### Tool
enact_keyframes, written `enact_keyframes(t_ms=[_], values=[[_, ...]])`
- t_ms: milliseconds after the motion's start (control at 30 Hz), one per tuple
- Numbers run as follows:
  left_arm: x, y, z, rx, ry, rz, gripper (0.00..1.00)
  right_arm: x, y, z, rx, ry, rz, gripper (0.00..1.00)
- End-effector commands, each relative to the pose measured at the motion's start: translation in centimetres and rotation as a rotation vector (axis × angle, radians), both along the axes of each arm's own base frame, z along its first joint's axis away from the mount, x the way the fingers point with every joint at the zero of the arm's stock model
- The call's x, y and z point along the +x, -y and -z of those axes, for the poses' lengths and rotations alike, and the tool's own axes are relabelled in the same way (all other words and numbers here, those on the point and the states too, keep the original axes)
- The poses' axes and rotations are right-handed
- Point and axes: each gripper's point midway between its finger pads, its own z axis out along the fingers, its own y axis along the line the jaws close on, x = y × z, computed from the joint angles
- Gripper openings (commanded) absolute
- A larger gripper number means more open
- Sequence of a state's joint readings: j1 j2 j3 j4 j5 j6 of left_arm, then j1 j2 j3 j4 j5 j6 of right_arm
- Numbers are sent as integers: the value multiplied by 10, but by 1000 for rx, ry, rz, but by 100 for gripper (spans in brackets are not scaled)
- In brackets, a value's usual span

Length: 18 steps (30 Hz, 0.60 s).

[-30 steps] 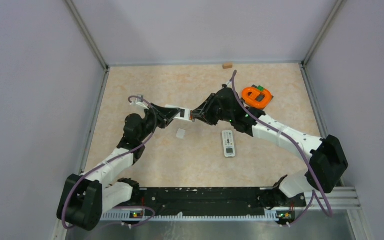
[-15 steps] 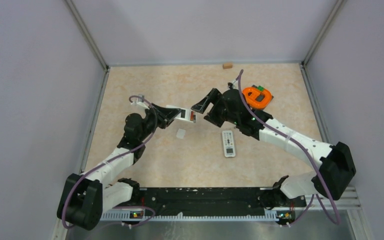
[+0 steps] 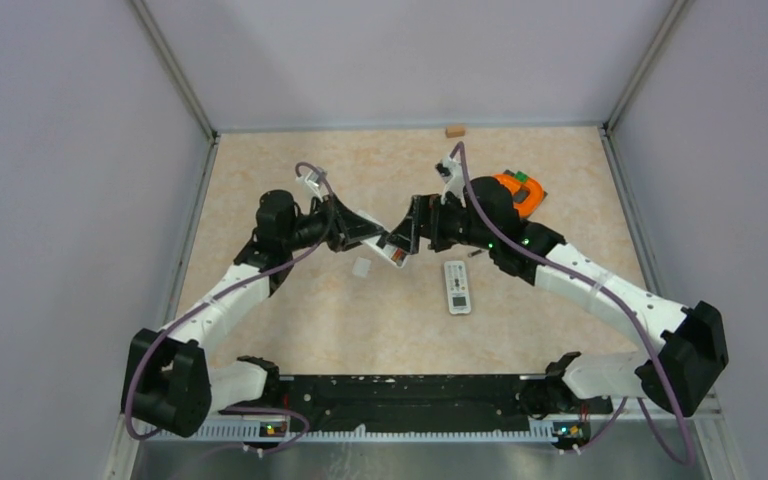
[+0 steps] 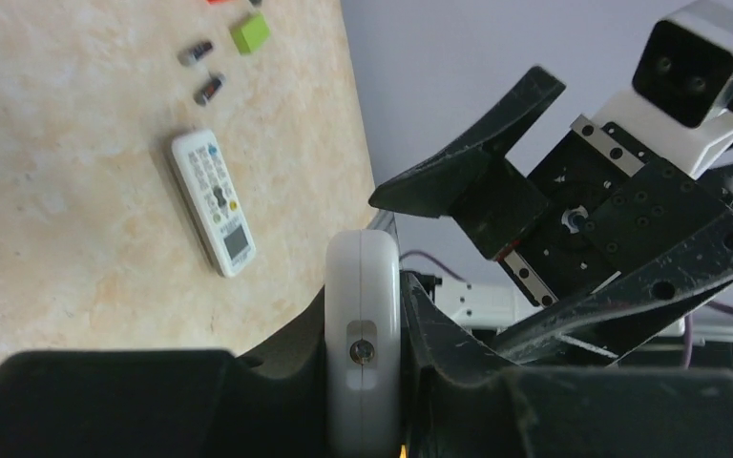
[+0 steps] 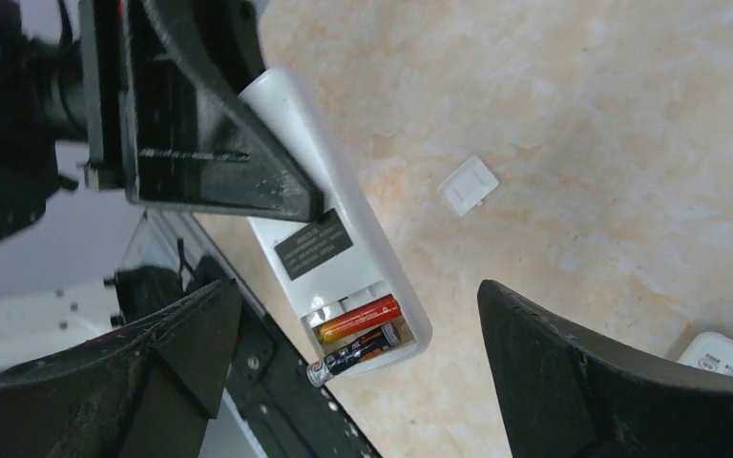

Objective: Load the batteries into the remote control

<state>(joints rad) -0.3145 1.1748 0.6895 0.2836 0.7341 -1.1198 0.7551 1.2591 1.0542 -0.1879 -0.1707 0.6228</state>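
My left gripper (image 4: 364,320) is shut on a white remote control (image 5: 329,229), held off the table with its open battery bay facing the right wrist camera. In the bay lies an orange-red battery (image 5: 361,318). Below it a black battery (image 5: 358,354) sits slanted, one end poking out past the remote's edge. My right gripper (image 5: 363,382) stands wide open around the remote's bay end, its fingers (image 5: 167,353) clear of it. In the top view the held remote (image 3: 392,248) hangs between both grippers. Two loose batteries (image 4: 209,89) lie on the table.
A second white remote (image 3: 457,286) lies face up on the table. The small white battery cover (image 3: 362,267) lies below the left gripper. An orange holder (image 3: 513,190) with a green block (image 4: 249,32) sits at the back right, a wooden block (image 3: 454,130) by the back wall.
My right gripper has opened wide and let go at the remote's bay, leaving the black battery slanted in it. The left arm has swung the remote rightward.
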Motion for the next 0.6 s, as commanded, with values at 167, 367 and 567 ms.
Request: enact_keyframes(t_ms=[167,367,567], values=[[-38,12,-17,0,51,326,0,-60,-6,-23,10,142,-413,99],[-39,12,-24,2,84,354,0,-65,-2,2,-40,80,-431,99],[-38,13,-23,5,73,358,0,-75,-10,3,11,78,-507,99]])
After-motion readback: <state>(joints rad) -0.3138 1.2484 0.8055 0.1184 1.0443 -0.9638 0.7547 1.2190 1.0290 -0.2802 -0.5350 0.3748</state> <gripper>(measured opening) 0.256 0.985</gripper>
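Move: The black battery half in the held remote control's compartment lies close to the open right hand, about 3 cm back, 1 cm left and 4 cm below. From the left hand, which holds the remote control, it is some 3 cm back, 4 cm right and 4 cm below. On the table, some 22 cm below the right hand, the battery cover lies about 7 cm ahead and 10 cm left, the white remote 3 cm ahead and 11 cm right. The right hand, its fingers already nearly wide open and clear of the battery it has let go, draws back towards the base by about 6.5 cm and swings counter-clockwise, staying close by the compartment of the held remote control. Alongside it the left hand keeps its pinch on the remote control and brings it back about 4 cm and slightly right, turning it some 20 degrees clockwise. ##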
